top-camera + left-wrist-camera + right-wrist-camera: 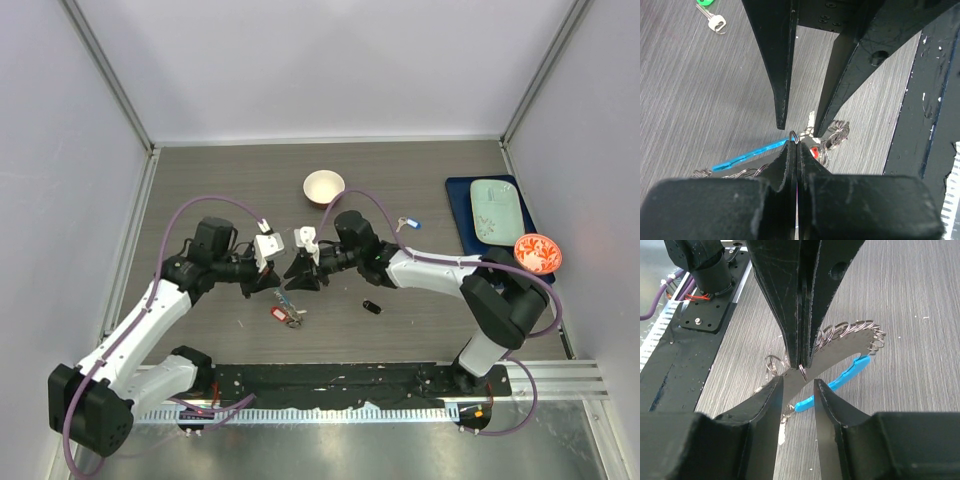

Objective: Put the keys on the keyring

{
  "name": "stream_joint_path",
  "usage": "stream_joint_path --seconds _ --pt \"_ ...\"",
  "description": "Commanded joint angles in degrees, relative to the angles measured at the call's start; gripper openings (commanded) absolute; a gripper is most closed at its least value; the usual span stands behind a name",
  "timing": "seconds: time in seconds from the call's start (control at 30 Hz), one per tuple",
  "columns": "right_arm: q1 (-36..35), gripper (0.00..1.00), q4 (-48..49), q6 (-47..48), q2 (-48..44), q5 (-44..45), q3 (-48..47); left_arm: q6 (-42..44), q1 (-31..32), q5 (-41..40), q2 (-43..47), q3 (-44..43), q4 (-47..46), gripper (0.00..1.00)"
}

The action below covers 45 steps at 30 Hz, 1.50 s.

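Note:
My left gripper (793, 143) is shut on a small silver wire loop (793, 135) that sticks out of its tips; it looks like part of the keyring. The keyring (852, 331) is a coiled silvery loop with a bright-blue tag (840, 379), trailing on the table under both grippers. My right gripper (797, 386) is open, tip to tip with the left gripper (801, 362), its fingers either side of that small loop. Keys with a red tag (280, 314) lie just below the grippers. A green-tagged key (710, 12), a black-tagged key (372, 307) and a blue-tagged key (409, 224) lie apart.
A small white bowl (324, 187) stands behind the grippers. At the right, a pale green plate (495, 209) sits on a dark blue mat beside a red patterned bowl (538, 253). The black base rail (350, 385) runs along the near edge.

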State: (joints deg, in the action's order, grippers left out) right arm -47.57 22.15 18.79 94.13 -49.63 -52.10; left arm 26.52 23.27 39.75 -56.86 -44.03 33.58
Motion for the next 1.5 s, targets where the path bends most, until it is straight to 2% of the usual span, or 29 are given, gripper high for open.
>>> stream_joint_path --seconds 0.0,0.33,0.47,0.6,0.67,0.83,0.97,1.03,1.1,1.2,1.33,1.47 --pt "-0.59 0.37 -1.67 2.83 -0.97 -0.91 -3.01 0.37 0.37 2.53 -0.18 -2.02 0.69 0.00" --pt "-1.30 0.34 -2.38 2.40 -0.26 -1.44 -4.24 0.37 0.46 3.58 -0.71 -2.37 1.13 0.00" --pt "-1.38 0.24 -3.78 2.75 0.27 -2.14 -5.03 0.37 0.46 3.58 -0.44 -2.46 1.13 0.00" --pt "-1.47 0.06 -5.54 3.62 0.53 -2.14 -5.65 0.37 0.55 3.50 0.52 -2.37 0.96 0.00" --pt "-1.38 0.01 -5.63 3.54 0.36 -1.97 -5.65 0.37 0.46 2.88 1.66 -2.03 0.87 0.00" --pt "-0.77 0.01 -4.76 1.88 -0.08 -1.79 -5.56 0.02 0.38 1.12 4.39 -0.88 -0.53 0.00" --pt "1.16 0.01 1.74 -3.64 -0.52 -3.45 -3.46 -2.17 0.20 -1.16 6.93 0.26 -2.82 0.13" --pt "1.87 0.01 7.01 -6.20 -0.96 -4.16 -1.61 -3.40 -0.23 -3.09 9.12 0.96 -3.96 0.25" --pt "2.74 0.01 9.48 -8.23 -1.66 -4.60 -0.64 -5.07 -1.03 -4.06 11.06 2.45 -6.85 0.34" --pt "3.18 0.01 12.02 -9.99 -2.45 -4.52 0.32 -7.09 -2.78 -3.63 14.75 4.38 -10.89 0.41" --pt "3.97 0.01 18.35 -14.38 -2.81 -4.69 2.26 -9.03 -4.80 -1.43 17.04 5.80 -14.15 0.44" --pt "4.50 0.01 23.63 -17.64 -3.25 -6.18 3.49 -10.17 -6.04 2.07 15.65 5.62 -15.21 0.44"
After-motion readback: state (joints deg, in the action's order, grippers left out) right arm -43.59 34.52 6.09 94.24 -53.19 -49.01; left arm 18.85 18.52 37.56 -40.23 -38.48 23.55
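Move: The keyring's small wire loop, pinched in the left fingertips, lies about 1 cm to the left of the right hand, 1 cm back and 1 cm lower; from the left hand it is right at the tips, 1 cm down. The keyring's curved body hangs some 5 cm below both hands and 2 cm back, its red tag 4 cm back and 8 cm down. On the table 14 cm below, the black tag lies level with both, 19 cm right of the right hand and 20 cm right of the left; the green tag is 15 cm ahead, 12 and 13 cm right of them. The right fingers, half open around the wire loop, ease about 1 cm back and slightly left and pinch it shut beside the left fingertips. Only then does the left hand open, let go and pull away, some 5 cm up with about 2 cm forward and left, tilting nearly 20 degrees, while the right keeps its pinch and swings about 2 cm forward and 1.5 cm right. ##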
